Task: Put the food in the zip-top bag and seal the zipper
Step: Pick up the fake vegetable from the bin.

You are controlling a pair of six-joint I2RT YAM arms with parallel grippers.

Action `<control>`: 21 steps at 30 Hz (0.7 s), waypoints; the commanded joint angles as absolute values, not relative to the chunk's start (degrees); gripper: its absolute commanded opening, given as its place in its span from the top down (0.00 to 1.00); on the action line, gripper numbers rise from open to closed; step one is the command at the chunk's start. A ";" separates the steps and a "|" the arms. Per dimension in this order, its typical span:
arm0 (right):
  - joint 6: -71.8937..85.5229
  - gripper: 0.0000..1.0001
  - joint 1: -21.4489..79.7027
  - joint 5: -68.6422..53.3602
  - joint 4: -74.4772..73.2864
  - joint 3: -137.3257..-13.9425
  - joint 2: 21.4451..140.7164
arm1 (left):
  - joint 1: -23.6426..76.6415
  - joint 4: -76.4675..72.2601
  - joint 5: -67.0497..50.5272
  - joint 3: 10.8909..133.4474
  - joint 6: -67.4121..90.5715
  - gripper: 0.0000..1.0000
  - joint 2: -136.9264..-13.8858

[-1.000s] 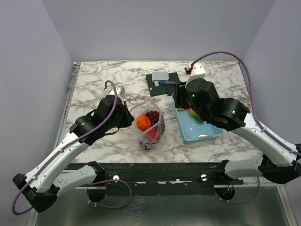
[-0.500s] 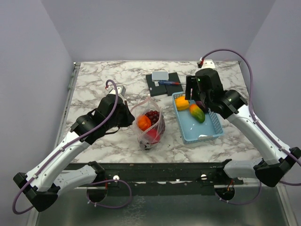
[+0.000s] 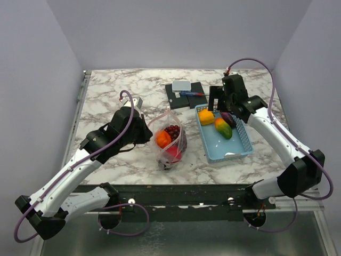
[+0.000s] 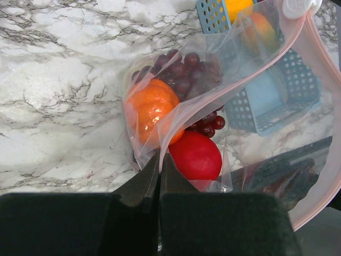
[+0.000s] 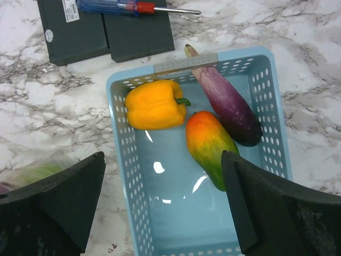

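The zip-top bag (image 3: 169,141) lies at mid-table holding food: an orange piece (image 4: 152,109), a grape bunch (image 4: 186,74) and a red ball (image 4: 197,156). Its pink zipper (image 4: 314,32) curves along the open mouth. My left gripper (image 4: 160,157) is shut on the bag's clear edge (image 3: 149,130). More food lies in the light-blue basket (image 5: 176,213): a yellow pepper (image 5: 154,104), a mango (image 5: 209,146) and an eggplant (image 5: 226,104). My right gripper (image 5: 163,176) hangs open above the basket's far end (image 3: 218,101), holding nothing.
Two black boxes (image 3: 184,96) lie behind the basket with a screwdriver (image 3: 191,94) and a small pale box (image 3: 181,85) on them. The basket (image 3: 226,149) sits just right of the bag. Grey walls close in on both sides of the marble table (image 3: 106,96).
My right gripper has come down over the basket and its jaws have spread wider. The left gripper and the bag have stayed put.
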State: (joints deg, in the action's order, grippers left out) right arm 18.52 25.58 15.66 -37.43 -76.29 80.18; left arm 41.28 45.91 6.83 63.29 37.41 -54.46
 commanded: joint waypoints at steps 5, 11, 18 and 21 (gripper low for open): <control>19.11 0.04 22.16 9.48 -32.61 -75.63 88.25 | 41.38 45.00 5.66 64.05 36.81 1.00 -53.84; 18.29 0.04 21.66 9.27 -31.55 -76.25 92.79 | 41.37 45.09 5.62 63.98 36.83 1.00 -53.39; 17.57 0.05 21.35 7.67 -30.84 -77.02 97.00 | 41.33 45.09 5.45 63.81 36.91 1.00 -53.31; 17.50 0.05 21.31 6.38 -30.76 -77.57 98.61 | 41.40 45.11 5.36 63.81 37.00 1.00 -53.25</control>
State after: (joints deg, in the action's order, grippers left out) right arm 18.28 21.67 9.13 -32.10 -76.01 96.33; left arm 41.28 45.91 6.74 63.29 37.41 -54.02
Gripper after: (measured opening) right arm 0.951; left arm 0.004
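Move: The yellow pepper lies at the far-left corner of the blue basket, about 6 cm ahead of the right hand, 2 cm to its left and 17 cm below. From the pepper, the mango is some 7 cm to the right and 6 cm nearer, the eggplant about 10 cm to the right and level with it. The near black box is 12 cm beyond and 3 cm left of the pepper. From the left hand, the pepper is roughly 20 cm ahead, 26 cm right and 18 cm below. Down, mostly, and slightly forward, the right hand sinks about 10 cm towards the yellow pepper, edging some 4 cm outward early on and then dropping more steeply and slowly. Its wrist tips the fingers down by roughly 10 degrees, with the jaws staying wide open and no touch on the pepper yet seen. The left hand stays put, its closed fingers still pinching the bag's rim. ##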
